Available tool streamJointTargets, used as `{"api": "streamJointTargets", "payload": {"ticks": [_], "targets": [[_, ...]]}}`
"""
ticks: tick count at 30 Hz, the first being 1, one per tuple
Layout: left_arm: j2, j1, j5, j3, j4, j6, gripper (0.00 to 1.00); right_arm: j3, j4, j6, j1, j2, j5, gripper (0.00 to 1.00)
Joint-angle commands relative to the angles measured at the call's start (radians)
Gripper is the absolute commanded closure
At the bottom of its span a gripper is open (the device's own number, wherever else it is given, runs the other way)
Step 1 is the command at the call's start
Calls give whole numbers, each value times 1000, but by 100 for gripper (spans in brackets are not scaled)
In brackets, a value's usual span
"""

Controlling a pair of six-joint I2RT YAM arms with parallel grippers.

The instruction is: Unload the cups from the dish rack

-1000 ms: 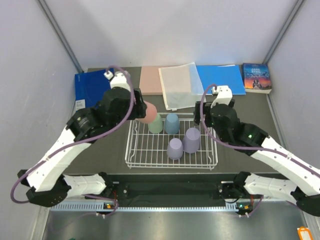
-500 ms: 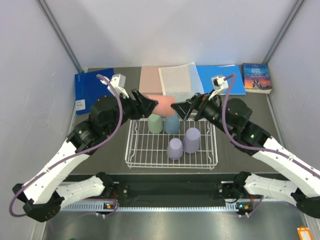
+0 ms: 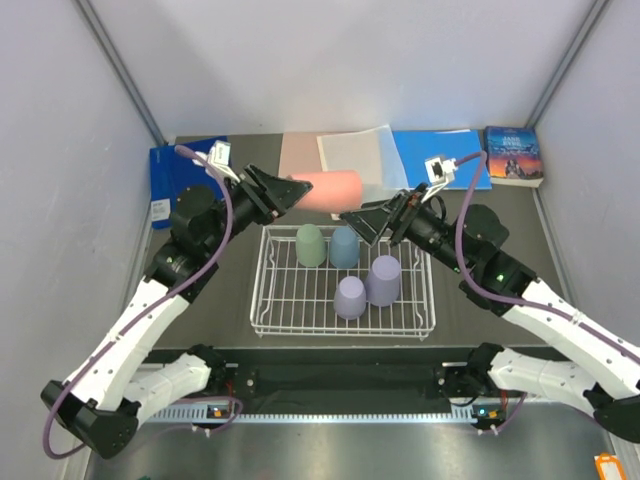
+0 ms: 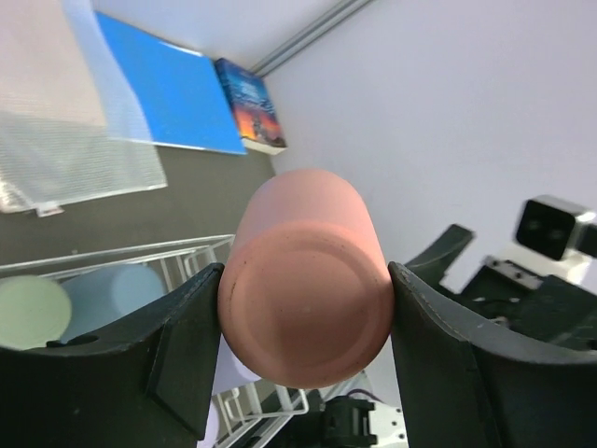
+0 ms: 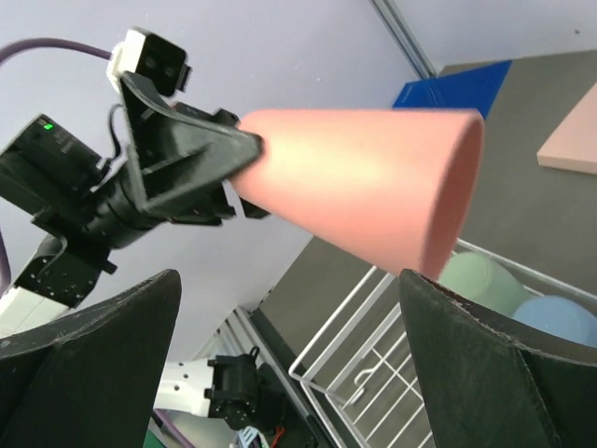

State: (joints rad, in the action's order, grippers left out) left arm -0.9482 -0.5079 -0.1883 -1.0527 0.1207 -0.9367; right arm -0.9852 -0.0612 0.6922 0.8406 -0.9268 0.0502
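My left gripper (image 3: 292, 192) is shut on the base of the salmon pink cup (image 3: 328, 189), holding it on its side in the air above the rack's far edge, mouth pointing right. In the left wrist view both fingers press the pink cup (image 4: 303, 280). My right gripper (image 3: 360, 222) stands open just right of and below the cup's mouth, not touching it; in its own view the pink cup (image 5: 364, 187) hangs above the wide gap of the right gripper (image 5: 289, 280). In the white wire dish rack (image 3: 258, 290) stand a pale green cup (image 3: 311, 245), a light blue cup (image 3: 344, 246) and two lavender cups (image 3: 385, 280) (image 3: 350, 297), all upside down.
Flat on the table behind the rack lie a blue folder (image 3: 180, 175), a tan board (image 3: 300, 160), a translucent sheet (image 3: 355, 170) and another blue folder (image 3: 445, 155). A book (image 3: 513, 153) lies at the back right. Grey walls close in left, right and behind.
The left gripper has lifted the pink cup off the rack and tipped it sideways, mouth to the right. The right gripper has swung up from the rack's right edge toward the cup's mouth, still open.
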Motion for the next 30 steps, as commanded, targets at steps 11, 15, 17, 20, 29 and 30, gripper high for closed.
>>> {"api": "streamJointTargets", "payload": {"ticks": [11,15,17,20,29,30], "targets": [[25,25,-215,80,-299,-158,100,56,-54,-3,-71,46,30,0],[19,25,-240,89,-325,-174,100,16,-65,-31,-77,3,51,1],[8,23,-258,83,-331,-175,100,-10,-74,-39,-83,-35,92,5],[-9,23,-287,82,-358,-189,100,-24,-104,-34,-84,-75,137,21],[-27,28,-196,19,-144,-67,56,-76,-54,-49,-86,-110,99,100],[-29,28,-125,4,-34,-48,38,-90,-8,-60,-87,-112,82,100]]}}
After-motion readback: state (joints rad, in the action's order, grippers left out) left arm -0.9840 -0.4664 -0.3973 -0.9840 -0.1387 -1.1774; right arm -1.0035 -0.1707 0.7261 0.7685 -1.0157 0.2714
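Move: The left hand already holds the pink cup by its base end, high above the rack, with the cup's middle about 5 cm to the right and 1 ahead. From the right hand, open and at the same height, the cup's middle lies roughly 5 cm ahead and 5 to the left. Some 32 cm below the right hand in the rack stand the green cup, 14 ahead and 9 left, and the blue cup, 14 ahead and 2 left. Right hand dips about 2 cm, then goes left, pinching the rim of the cup the left carries rightward. ##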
